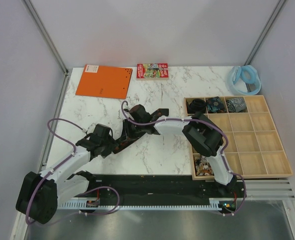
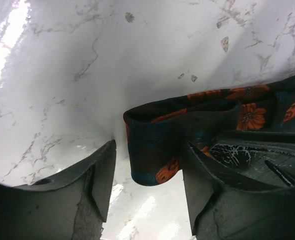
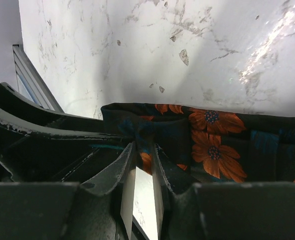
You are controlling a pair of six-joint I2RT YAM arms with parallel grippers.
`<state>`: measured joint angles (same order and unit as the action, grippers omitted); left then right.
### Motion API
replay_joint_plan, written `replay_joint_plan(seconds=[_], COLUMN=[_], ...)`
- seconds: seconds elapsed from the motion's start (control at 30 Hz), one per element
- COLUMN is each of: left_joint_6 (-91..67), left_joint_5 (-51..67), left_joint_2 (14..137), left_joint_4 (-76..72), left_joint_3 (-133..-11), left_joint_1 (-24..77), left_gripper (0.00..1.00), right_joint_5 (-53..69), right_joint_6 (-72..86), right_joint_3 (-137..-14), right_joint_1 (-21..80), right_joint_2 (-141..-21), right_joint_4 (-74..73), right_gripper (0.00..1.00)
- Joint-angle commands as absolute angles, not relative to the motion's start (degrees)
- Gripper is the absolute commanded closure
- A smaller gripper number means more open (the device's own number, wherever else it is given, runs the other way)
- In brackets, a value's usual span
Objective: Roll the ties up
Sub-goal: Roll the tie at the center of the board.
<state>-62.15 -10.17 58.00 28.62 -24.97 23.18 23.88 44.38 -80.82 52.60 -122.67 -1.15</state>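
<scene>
A black tie with orange-red flowers [image 2: 237,117] lies on the marble table [image 1: 157,150] between both arms. Its folded end [image 2: 155,150] hangs between the fingers of my left gripper [image 2: 148,150], nearer the right finger [image 2: 200,185], with a gap on the left side. That gripper is open. My right gripper [image 3: 143,147] is slightly open at a fold of the same tie [image 3: 212,145], its fingertips apart. From above, the two grippers meet around the tie [image 1: 122,142] left of centre. Three coiled ties [image 1: 216,104] sit in the tray's back row.
A wooden compartment tray [image 1: 267,150] stands at the right, with something patterned in its near-left cell [image 1: 204,165]. An orange notebook [image 1: 103,81] and a colourful booklet [image 1: 152,71] lie at the back. A pale blue ring [image 1: 245,79] sits at the back right.
</scene>
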Motion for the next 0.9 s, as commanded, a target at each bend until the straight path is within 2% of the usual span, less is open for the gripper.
replay_joint_plan(seconds=[0.0,0.23,0.33,0.37,0.4,0.47,0.53,0.67,0.87], left_joint_6=[-63.55,-61.70,-59.86,-58.72,-58.01,-55.82,-54.24,-50.98,-48.00], left_joint_5=[-9.23,-9.23,-8.35,-8.09,-7.82,-7.82,-8.87,-9.67,-10.11], left_joint_2=[62.05,63.02,63.02,62.93,62.67,62.14,61.26,59.59,59.06], left_joint_4=[24.70,22.24,21.18,21.01,21.09,22.06,24.42,30.22,39.53], left_joint_3=[-21.97,-21.88,-22.23,-22.41,-22.67,-23.99,-25.65,-29.09,-35.15], left_joint_1=[22.24,22.15,22.15,22.24,22.15,22.24,22.15,22.24,22.24], left_gripper=[0.42,0.48,0.62,0.74,0.79,0.89,0.94,0.98,0.98], right_joint_5=[21.89,22.24,22.41,22.41,22.41,22.41,22.33,22.67,21.80], right_joint_6=[43.59,44.47,44.91,45.00,45.09,45.26,45.61,46.49,47.02], right_joint_3=[-78.05,-76.91,-76.29,-76.20,-76.03,-75.94,-76.29,-77.69,-80.42], right_joint_1=[52.47,52.56,52.56,52.56,52.56,52.56,52.47,52.47,52.47], right_joint_2=[-122.34,-122.34,-122.08,-121.99,-121.99,-121.64,-121.20,-120.24,-117.43], right_joint_4=[-4.83,-3.43,-2.73,-2.72,-2.64,-2.72,-2.81,-3.60,-5.45], right_gripper=[0.73,0.74,0.74,0.74,0.74,0.74,0.74,0.73,0.72])
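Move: The tie's folded left end stands just ahead of my open left fingers, about 2 cm forward and 2 cm to the right, at fingertip height. The right gripper's tips, already on the folded tie, are roughly 3 cm ahead and 6 cm right of my left hand; the flat tail's tip lies some 18 cm ahead and 27 cm right. From my right hand the folded end is about 4 cm left and 1 cm back. I slide my left hand low over the board, forward and a little right, about 2.5 cm, until the tie's folded left end stands between the fingers, and shut them on it to a near-closed pinch. Then I rise about 2 cm, easing back a touch and turning slightly clockwise. My right hand keeps its hold on the folds and hardly shifts. ##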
